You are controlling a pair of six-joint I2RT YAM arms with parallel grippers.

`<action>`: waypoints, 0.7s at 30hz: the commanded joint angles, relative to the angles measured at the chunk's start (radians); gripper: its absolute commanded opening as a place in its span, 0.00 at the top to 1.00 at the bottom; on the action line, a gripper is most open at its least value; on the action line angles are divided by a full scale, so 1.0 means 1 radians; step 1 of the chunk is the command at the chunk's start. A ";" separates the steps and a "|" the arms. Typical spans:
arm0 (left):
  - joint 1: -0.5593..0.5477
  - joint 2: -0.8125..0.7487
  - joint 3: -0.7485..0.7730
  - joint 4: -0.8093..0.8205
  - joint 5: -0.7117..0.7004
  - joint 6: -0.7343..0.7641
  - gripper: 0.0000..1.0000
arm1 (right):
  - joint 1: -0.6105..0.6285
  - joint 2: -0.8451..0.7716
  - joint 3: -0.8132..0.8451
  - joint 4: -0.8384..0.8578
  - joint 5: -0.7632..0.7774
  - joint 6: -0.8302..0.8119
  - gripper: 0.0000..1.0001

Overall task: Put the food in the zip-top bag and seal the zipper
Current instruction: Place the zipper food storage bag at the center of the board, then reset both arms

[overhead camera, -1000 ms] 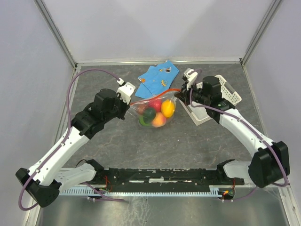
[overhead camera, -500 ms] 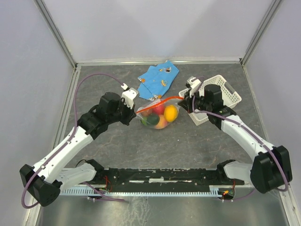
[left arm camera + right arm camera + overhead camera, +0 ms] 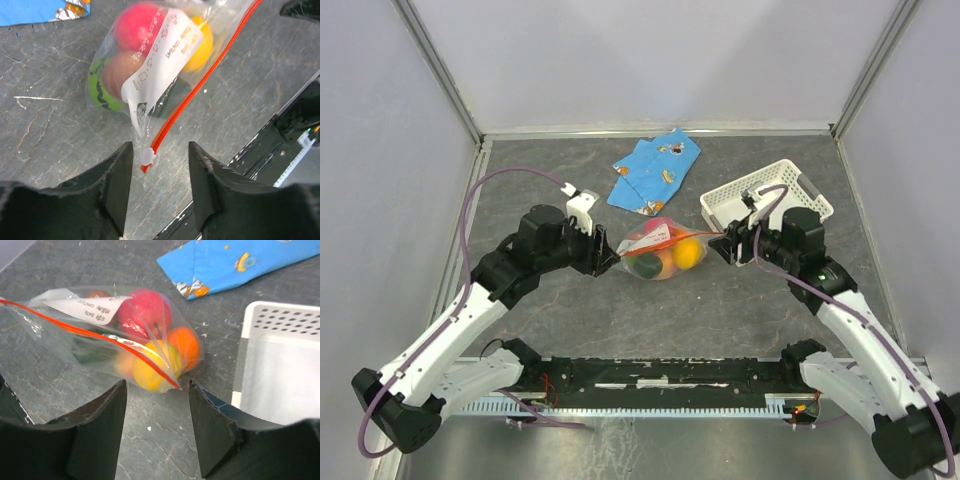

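Observation:
The zip-top bag [image 3: 660, 252] lies on the table between my two grippers, with the food inside it. Through the plastic I see a red ball [image 3: 140, 25], a peach one [image 3: 122, 72], a green one [image 3: 100, 92] and a yellow one [image 3: 150, 365]. The zipper [image 3: 200, 85] runs straight across the bag's mouth. Its white slider [image 3: 147, 159] rests between the fingers of my open left gripper [image 3: 160, 147], touching neither. The zipper's other end [image 3: 170, 380] lies just ahead of my open right gripper [image 3: 157, 385]. Neither gripper holds anything.
A white lattice basket [image 3: 767, 200] stands behind my right gripper, close on its right in the right wrist view. A blue patterned cloth [image 3: 655, 172] lies behind the bag. Metal rails edge the table on three sides.
Both grippers have opened and let go of the bag's ends. The bag has sunk onto the table. The right arm has drawn back to the right, and the left gripper has come down and nearer.

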 commanded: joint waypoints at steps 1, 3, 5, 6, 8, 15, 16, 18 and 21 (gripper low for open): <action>0.004 -0.054 0.090 0.072 -0.071 -0.120 0.41 | -0.004 -0.124 0.100 -0.107 0.102 -0.023 0.35; 0.004 -0.075 0.112 0.072 -0.129 -0.143 0.36 | -0.004 -0.180 0.112 -0.144 0.158 -0.027 0.20; 0.005 -0.104 0.124 0.062 -0.220 -0.168 0.28 | -0.003 -0.239 0.115 -0.178 0.243 -0.028 0.00; 0.004 -0.122 0.127 0.054 -0.276 -0.180 0.24 | -0.005 -0.269 0.115 -0.195 0.292 -0.027 0.01; 0.004 -0.159 0.133 0.027 -0.391 -0.194 0.18 | -0.004 -0.326 0.115 -0.235 0.411 -0.021 0.01; 0.004 -0.365 0.081 -0.068 -0.689 -0.269 0.04 | -0.004 -0.522 0.112 -0.403 0.860 0.036 0.01; 0.004 -0.396 0.066 -0.064 -0.706 -0.265 0.00 | -0.003 -0.554 0.110 -0.428 0.906 0.041 0.01; 0.003 -0.452 0.037 -0.045 -0.730 -0.245 0.01 | -0.004 -0.593 0.099 -0.465 0.985 0.036 0.01; 0.004 -0.518 0.007 -0.023 -0.766 -0.221 0.01 | -0.006 -0.656 0.076 -0.503 1.067 0.005 0.01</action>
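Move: The filled zipper bag lies between the two half-open grippers, its middle about 12 cm to the left hand's right and 2 cm ahead, some 4 cm lower. From the right hand it is about 12 cm to the left, 1 cm ahead and 4 cm lower. The blue cloth is roughly 11 cm right of the left hand and 20 cm ahead; the white basket sits about 11 cm right of the right hand and 8 cm ahead. Up and outward, both hands part from the bag's two ends, rising first and then swinging wide as their half-open fingers spread fully. The left climbs about 12 cm and goes 14 cm left, turning counter-clockwise; the right goes some 18 cm right, 8 cm up and 6 cm back, turning clockwise, fingertips lifting on both. ##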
